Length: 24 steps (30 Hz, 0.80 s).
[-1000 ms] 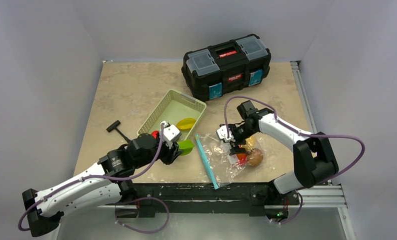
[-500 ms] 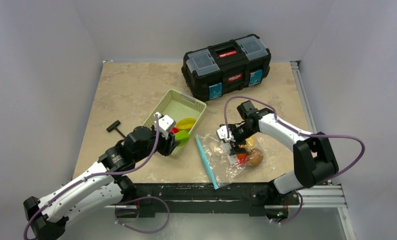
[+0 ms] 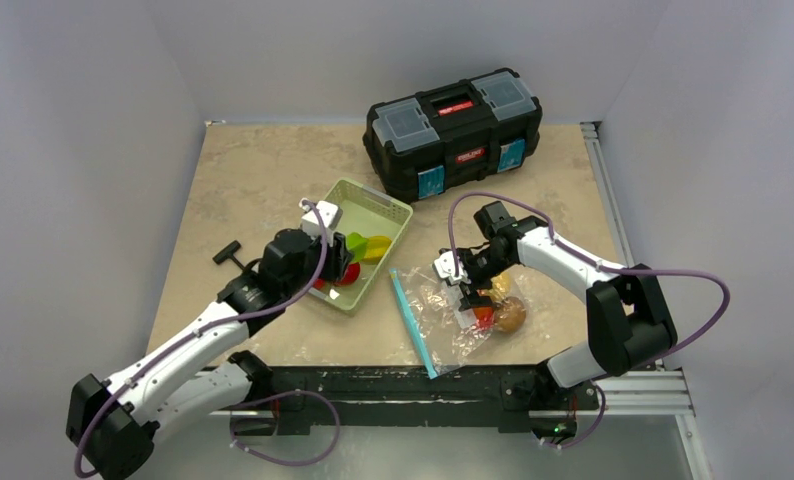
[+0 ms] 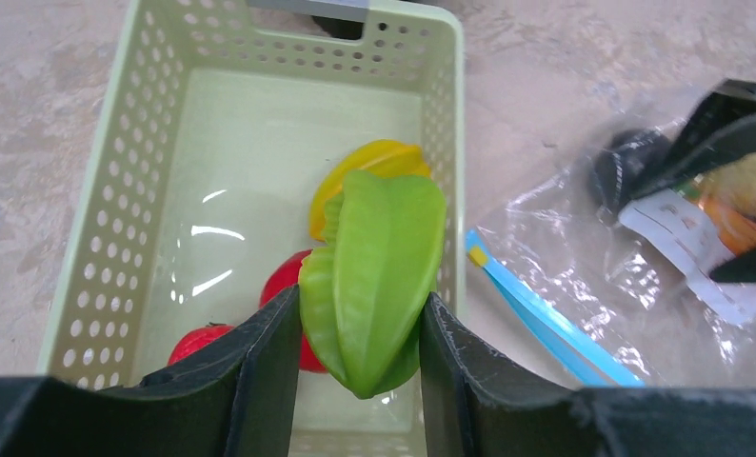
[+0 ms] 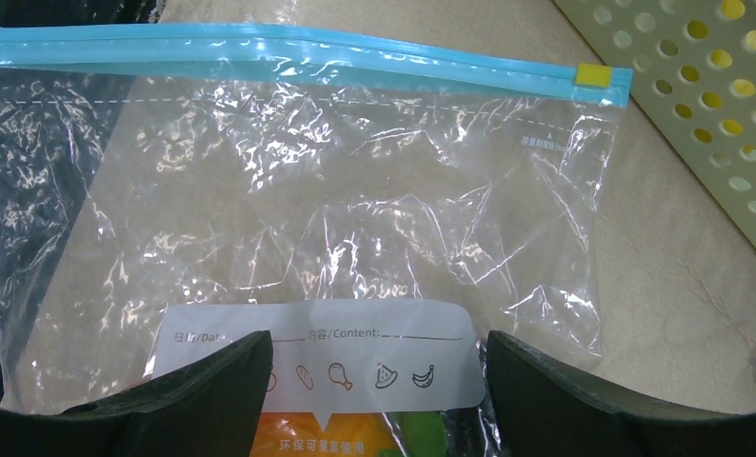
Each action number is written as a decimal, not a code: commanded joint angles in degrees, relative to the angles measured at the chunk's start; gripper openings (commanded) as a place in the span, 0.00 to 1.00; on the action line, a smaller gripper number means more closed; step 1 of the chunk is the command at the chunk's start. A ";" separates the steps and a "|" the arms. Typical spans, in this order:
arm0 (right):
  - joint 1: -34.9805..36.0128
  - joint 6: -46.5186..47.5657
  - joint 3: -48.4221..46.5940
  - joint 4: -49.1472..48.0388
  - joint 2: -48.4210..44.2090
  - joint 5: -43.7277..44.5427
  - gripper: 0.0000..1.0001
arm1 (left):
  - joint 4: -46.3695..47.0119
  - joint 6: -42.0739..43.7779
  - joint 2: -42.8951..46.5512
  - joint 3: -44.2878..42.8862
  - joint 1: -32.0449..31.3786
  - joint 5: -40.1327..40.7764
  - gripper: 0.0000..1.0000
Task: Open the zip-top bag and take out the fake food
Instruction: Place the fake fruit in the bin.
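My left gripper [image 3: 345, 250] [image 4: 360, 352] is shut on a green ribbed piece of fake food [image 4: 379, 267], held over the near end of the pale green basket [image 3: 373, 195] [image 4: 117, 190]. A yellow piece [image 4: 374, 162] and two red pieces [image 4: 284, 281] lie in the basket. The zip-top bag [image 3: 443, 315] [image 5: 336, 209] lies flat to the basket's right, its blue zip strip [image 3: 411, 322] [image 5: 260, 52] towards the basket. My right gripper [image 3: 463, 285] [image 5: 374, 381] hovers open over the bag's white label. A brown piece [image 3: 510, 315], an orange one [image 5: 298, 433] and a green one lie inside the bag.
A black toolbox [image 3: 453, 130] stands at the back of the table. A small black T-shaped tool [image 3: 235, 258] lies left of the basket. The basket's corner [image 5: 698, 95] sits close to the bag's zip end. The table's front edge runs just below the bag.
My left arm has carried the green piece from in front of the basket's near corner back over the basket. The right arm and the bag have not moved.
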<state>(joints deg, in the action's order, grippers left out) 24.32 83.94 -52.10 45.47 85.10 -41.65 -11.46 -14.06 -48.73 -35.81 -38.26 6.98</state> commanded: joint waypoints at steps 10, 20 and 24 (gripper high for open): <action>-0.15 1.79 -0.24 1.02 0.29 -1.20 0.81 | 7.39 -9.80 -11.38 0.13 5.90 11.32 0.08; -0.22 1.84 -0.21 1.11 0.42 -1.20 0.81 | 6.37 -11.45 -11.53 0.34 6.37 12.96 0.84; -0.18 1.83 -0.21 1.11 0.51 -1.21 0.81 | 6.22 -11.89 -9.03 1.27 6.45 12.08 0.98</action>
<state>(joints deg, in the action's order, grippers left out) 24.32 84.68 -52.10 45.74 85.12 -41.67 -6.92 -24.69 -61.06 -35.64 -32.25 18.72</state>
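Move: The left hand, with the green star fruit already in its fingers, hovers over the bin, whose middle lies some 3 cm ahead, 2 cm to the left and about 13 cm below. The yellow star fruit lies in it about 3 cm ahead and 4 cm right, the large red fruit some 4 cm back and 2 cm left, the small red fruit 4 cm back and 9 cm left. From the idle right hand the bin is about 12 cm ahead and 28 cm left. Still gripping the green star fruit, the left hand sinks about 5 cm while going equally far forward and some 4 cm left, to bring the fruit over the clear floor beyond the two red fruits, and swings about 20 degrees counter-clockwise with a slight tip downward. As the travel dies out, still well above the bin floor, the fingers spread from under half open to nearly fully open and let go of the fruit. ##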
